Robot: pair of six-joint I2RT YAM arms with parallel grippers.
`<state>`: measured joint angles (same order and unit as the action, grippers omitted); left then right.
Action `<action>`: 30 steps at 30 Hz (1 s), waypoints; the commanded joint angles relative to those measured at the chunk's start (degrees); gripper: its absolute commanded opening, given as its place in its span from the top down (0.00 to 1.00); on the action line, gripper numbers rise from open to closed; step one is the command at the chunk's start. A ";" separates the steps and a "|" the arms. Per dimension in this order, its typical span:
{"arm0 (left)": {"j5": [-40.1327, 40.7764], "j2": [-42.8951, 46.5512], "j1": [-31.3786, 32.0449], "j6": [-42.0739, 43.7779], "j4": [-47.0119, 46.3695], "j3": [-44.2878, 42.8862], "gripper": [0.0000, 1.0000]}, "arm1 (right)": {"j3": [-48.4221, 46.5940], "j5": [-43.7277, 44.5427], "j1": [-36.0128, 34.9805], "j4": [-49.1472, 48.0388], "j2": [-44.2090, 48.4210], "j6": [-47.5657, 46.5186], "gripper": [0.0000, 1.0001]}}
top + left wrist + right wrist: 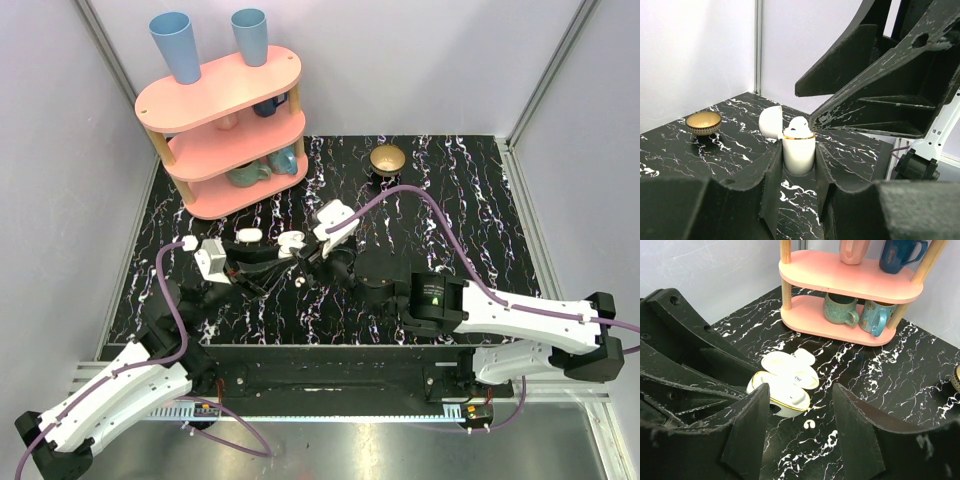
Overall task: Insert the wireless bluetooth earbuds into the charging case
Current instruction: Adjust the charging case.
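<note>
The charging case (799,152), white with a gold rim, stands upright with its lid (771,122) swung open. My left gripper (799,156) is shut on the case body. One white earbud (799,125) sits in the case, poking above the rim. A second earbud (809,424) lies loose on the black marbled table just in front of the case (780,395). My right gripper (801,392) hovers over the case, open, with nothing between its fingers. From above, the case (291,241) sits between the left gripper (275,255) and right gripper (318,255), with the loose earbud (301,283) nearby.
A pink three-tier shelf (225,130) with mugs and two blue cups stands at the back left. A small gold bowl (387,159) sits at the back centre. A small white oval piece (805,357) lies just left of the case.
</note>
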<state>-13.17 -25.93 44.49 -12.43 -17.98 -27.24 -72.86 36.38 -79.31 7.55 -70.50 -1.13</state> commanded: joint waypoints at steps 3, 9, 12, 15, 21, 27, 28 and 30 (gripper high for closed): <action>1.30 0.53 -0.28 0.47 -5.14 0.53 1.00 | -2.20 -0.52 -0.67 -3.85 4.84 2.79 0.28; 1.92 1.15 -0.28 0.65 -5.22 0.88 1.00 | -2.02 -0.43 -0.58 -4.30 8.45 7.10 0.17; 2.09 1.24 -0.28 0.91 -5.14 0.79 1.00 | -2.02 1.23 -0.50 -2.82 9.15 11.66 0.17; 1.39 1.76 -0.28 1.44 -5.57 0.61 1.00 | -3.86 1.77 3.52 5.75 9.06 21.48 0.16; 0.34 3.26 -0.28 2.93 -8.13 1.49 1.00 | 1.48 -25.28 18.83 9.69 10.03 45.23 0.18; 0.16 3.08 -0.28 3.73 -8.39 1.40 1.00 | 4.39 -35.67 20.95 3.80 9.16 53.67 0.17; 0.33 2.91 -0.19 3.81 -8.48 1.40 1.00 | 4.83 -37.68 20.86 2.74 8.63 55.34 0.17; 0.60 2.73 -0.28 3.99 -8.65 1.32 1.00 | 6.49 -39.63 20.95 -1.46 8.36 56.75 0.16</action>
<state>-12.60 -23.24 44.49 -9.63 -22.44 -25.65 -67.90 5.67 -58.65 14.72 -61.76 47.88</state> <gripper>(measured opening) 0.324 0.834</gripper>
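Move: The charging case, lid open, is held in the left fingertips, its middle about 1 cm to the right of that hand's point. From the right hand it lies roughly 3 cm left, 1 cm ahead and 1 cm below. A loose earbud on the table is almost straight under the right hand, about 1 cm ahead, 1 cm left and 20 cm down; the white oval box sits some 11 cm ahead, 11 cm left and 20 cm down. Backing off to the right and up about 6 cm, the right hand spreads its already open fingers wider, loops forward some 5 cm, then drops and comes back left and backward beside the case, rolling about 50 degrees clockwise as seen from behind the hand. The left hand keeps its pinch on the case, raising it 1.5 cm with a slight tilt late on. ##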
